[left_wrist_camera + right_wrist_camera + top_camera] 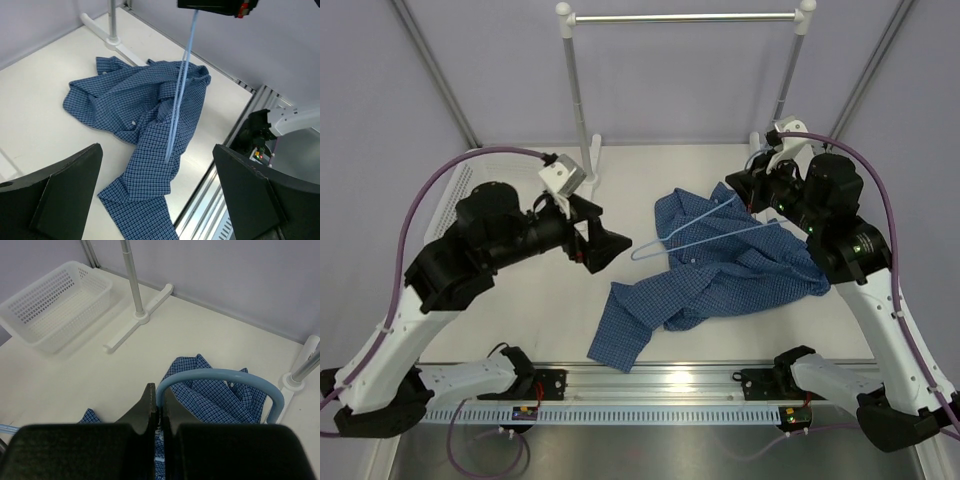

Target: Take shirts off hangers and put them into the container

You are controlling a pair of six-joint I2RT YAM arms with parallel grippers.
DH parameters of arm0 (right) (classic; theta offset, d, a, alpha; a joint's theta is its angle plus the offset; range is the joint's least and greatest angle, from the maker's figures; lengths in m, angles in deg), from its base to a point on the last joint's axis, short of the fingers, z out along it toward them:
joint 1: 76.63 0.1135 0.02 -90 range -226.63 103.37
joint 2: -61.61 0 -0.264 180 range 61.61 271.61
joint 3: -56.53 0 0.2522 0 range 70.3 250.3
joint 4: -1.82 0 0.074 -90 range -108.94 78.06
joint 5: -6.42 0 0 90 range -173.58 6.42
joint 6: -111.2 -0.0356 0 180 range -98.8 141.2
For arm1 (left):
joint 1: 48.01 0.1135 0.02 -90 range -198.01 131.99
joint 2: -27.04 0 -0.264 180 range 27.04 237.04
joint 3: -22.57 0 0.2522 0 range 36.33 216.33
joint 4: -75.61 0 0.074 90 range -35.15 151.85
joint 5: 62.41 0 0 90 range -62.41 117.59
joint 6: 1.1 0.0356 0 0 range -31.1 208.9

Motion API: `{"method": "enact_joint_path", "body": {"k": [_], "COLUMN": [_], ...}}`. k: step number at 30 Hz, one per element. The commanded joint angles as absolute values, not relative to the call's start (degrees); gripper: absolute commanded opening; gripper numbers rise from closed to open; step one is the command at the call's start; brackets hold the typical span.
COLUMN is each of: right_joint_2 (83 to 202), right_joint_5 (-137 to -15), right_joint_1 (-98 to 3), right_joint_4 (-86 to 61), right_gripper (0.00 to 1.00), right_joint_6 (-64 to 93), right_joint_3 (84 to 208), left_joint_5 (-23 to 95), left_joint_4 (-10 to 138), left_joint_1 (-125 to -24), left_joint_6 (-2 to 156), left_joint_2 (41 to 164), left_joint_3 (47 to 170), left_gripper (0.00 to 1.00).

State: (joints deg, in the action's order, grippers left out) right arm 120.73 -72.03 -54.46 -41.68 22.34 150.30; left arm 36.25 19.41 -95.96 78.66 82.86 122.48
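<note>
The blue checked shirt (720, 272) lies crumpled on the table, one sleeve reaching toward the front rail. My right gripper (158, 407) is shut on the hook of the light-blue wire hanger (220, 376). The hanger (695, 232) slants down over the shirt; whether its low end touches the cloth I cannot tell. My left gripper (598, 238) hovers left of the shirt, open wide and holding nothing. In the left wrist view the shirt (145, 110) and hanger wire (180, 100) lie beyond its fingers (75, 180). The white mesh container (55, 305) sits at the far left.
The white-and-metal clothes rail (685, 17) spans the back, with its left post (578, 90) and floor foot (140, 317) between the container and the shirt. The slotted metal rail (660, 385) runs along the near table edge.
</note>
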Motion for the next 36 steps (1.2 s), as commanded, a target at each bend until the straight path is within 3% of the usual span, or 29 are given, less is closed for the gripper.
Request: {"method": "enact_joint_path", "body": {"k": [1, 16, 22, 27, 28, 29, 32, 34, 36], "right_joint_2": [120.85, 123.40, 123.40, 123.58, 123.66, 123.67, 123.75, 123.49, 123.14], "right_joint_5": [-69.52, -71.36, -72.33, -72.51, -72.59, -72.51, -72.33, -72.15, -71.72], "right_joint_1": [-54.48, -51.41, -50.97, -50.88, -50.88, -50.88, -50.79, -50.88, -50.79], "right_joint_4": [-38.40, -37.78, -37.69, -37.43, -37.34, -37.34, -37.43, -37.43, -37.60], "right_gripper": [0.00, 0.00, 0.00, 0.00, 0.00, 0.00, 0.00, 0.00, 0.12], "right_joint_6": [23.83, 24.27, 24.36, 24.27, 24.27, 24.27, 24.27, 24.18, 24.01], "right_joint_3": [150.45, 151.77, 151.94, 152.30, 152.47, 152.56, 152.56, 152.12, 151.86], "left_joint_5": [44.54, 49.12, 50.35, 50.53, 50.44, 50.44, 49.83, 48.68, 46.32], "left_joint_4": [16.67, 16.76, 16.76, 16.84, 16.76, 16.76, 16.76, 16.76, 16.76], "left_joint_1": [-95.83, -97.41, -98.46, -98.99, -98.99, -98.99, -98.99, -98.99, -99.08], "left_joint_6": [80.73, 78.09, 78.09, 78.00, 78.00, 78.09, 78.35, 78.88, 79.23], "left_joint_2": [89.43, 104.83, 105.97, 106.23, 106.41, 106.41, 106.32, 106.06, 105.27], "left_joint_3": [126.06, 132.49, 131.34, 130.73, 130.81, 130.64, 130.81, 130.90, 130.82], "left_gripper": [0.98, 0.64, 0.39, 0.34, 0.30, 0.19, 0.00, 0.00, 0.00]}}
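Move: The bare hanger's free end hangs roughly 11 cm to the right of the open left hand, 2 cm ahead and 8 cm lower. The right gripper holding its hook end is some 13 cm ahead and 24 cm to the right of the left hand, about level. The shirt lies about 18 cm ahead, 27 cm right and 38 cm below. From the right hand, that free end lies about 10 cm back, 14 cm left and 7 cm lower. The hanger, still gripped by its hook end, is offered about 2 cm leftward by the right hand while the left hand swings right and down to meet it, roughly 10 cm across and 8 cm lower, quickly and then easing in. The left wrist tips its fingers down some 20 degrees, and they shut from wide open to pinch the hanger near its free end. ##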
